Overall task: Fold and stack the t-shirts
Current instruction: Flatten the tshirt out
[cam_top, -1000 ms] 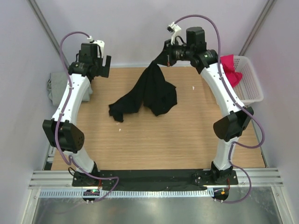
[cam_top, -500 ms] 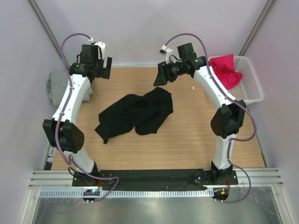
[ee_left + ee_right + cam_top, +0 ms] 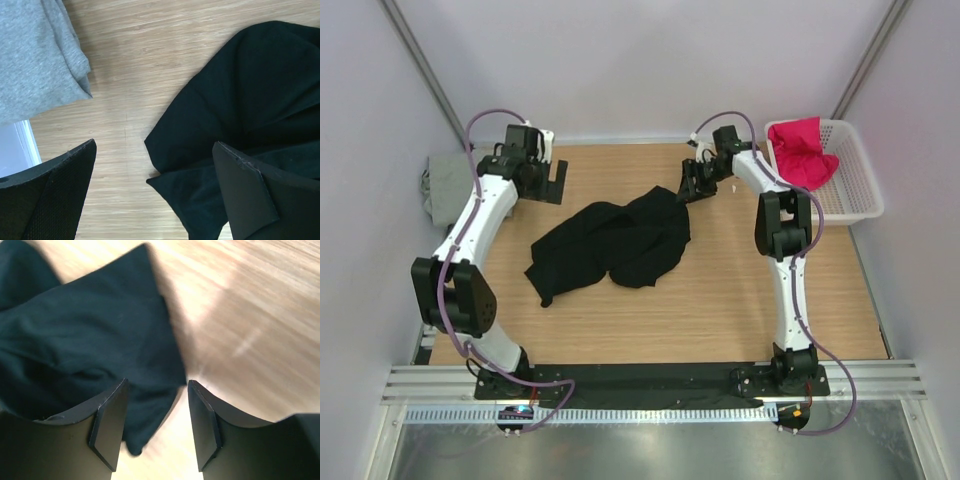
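Observation:
The black t-shirt lies crumpled in a heap on the middle of the wooden table. My right gripper hovers low over its far right corner, open; in the right wrist view that gripper has a corner of the black cloth below its gap, nothing pinched. My left gripper stands wide open past the shirt's far left end; its wrist view shows the gripper above bare wood and a black fold. The grey t-shirt lies folded at the table's left edge. The magenta-red t-shirt sits bunched in the basket.
A white plastic mesh basket stands at the far right corner of the table. Slanted frame poles and pale walls close in the back and sides. A black strip and metal rail run along the near edge by the arm bases.
My right gripper has opened and let the black t-shirt drop from the air into a heap on the table, then come down low by its far right corner. The left gripper has sunk slightly.

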{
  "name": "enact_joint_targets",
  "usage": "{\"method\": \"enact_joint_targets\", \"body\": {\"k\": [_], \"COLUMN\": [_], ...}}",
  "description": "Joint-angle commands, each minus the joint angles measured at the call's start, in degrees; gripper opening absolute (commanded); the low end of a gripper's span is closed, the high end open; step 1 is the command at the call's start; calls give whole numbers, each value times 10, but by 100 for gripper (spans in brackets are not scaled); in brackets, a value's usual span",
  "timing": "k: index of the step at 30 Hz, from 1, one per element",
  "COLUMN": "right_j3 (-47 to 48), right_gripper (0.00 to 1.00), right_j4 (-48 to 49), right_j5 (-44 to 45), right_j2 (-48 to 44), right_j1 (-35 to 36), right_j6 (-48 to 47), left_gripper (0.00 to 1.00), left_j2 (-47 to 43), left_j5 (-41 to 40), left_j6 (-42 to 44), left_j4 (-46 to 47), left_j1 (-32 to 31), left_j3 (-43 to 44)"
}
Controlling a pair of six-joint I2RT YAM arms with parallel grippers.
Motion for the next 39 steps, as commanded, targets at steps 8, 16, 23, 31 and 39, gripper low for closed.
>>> {"method": "enact_joint_targets", "body": {"k": [8, 16, 23, 31, 39], "right_j3": [59, 54, 51, 46, 46], "right_gripper": [55, 50, 50, 42, 11], "right_j4": [17, 17, 17, 17, 18], "right_j5": [-8, -7, -6, -17, -12], "right_j2": [31, 35, 43, 51, 43], "right_j1": [-7, -11, -12, -13, -12], "right_j6": [10, 11, 9, 11, 9], "left_gripper": [100, 100, 100, 100, 100], "left_j2": [-23, 14, 31, 31, 29], "left_j5": [3, 2, 3, -3, -6], "left_j6": [-5, -7, -9, -7, -7], "left_j4": [3, 5, 7, 8, 9], "left_j1": [1, 1, -2, -4, -5], "left_j3": [15, 53, 73, 70, 62]}}
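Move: The black t-shirt's right edge lies almost under the right gripper, about 1 cm ahead, 1 cm right and 3 cm down. That shirt's far corner is some 6 cm left and 3 cm ahead of the gripper. Off to its right are the white basket, roughly 28 cm right and 8 cm ahead, and the red t-shirt in it, about 24 cm right and 12 cm ahead. From the left gripper the edge is around 30 cm right, 10 cm ahead and 17 cm lower. Ease the half-open right gripper forward about 1.5 cm so the black shirt's edge comes between the fingertips, then sink until it is some 2.5 cm below its start. As it goes down, bring the fingers nearly shut to pinch the edge, keeping the wrist as it is. Meanwhile shift the open, empty left gripper a couple of centimetres forward and slightly up. ##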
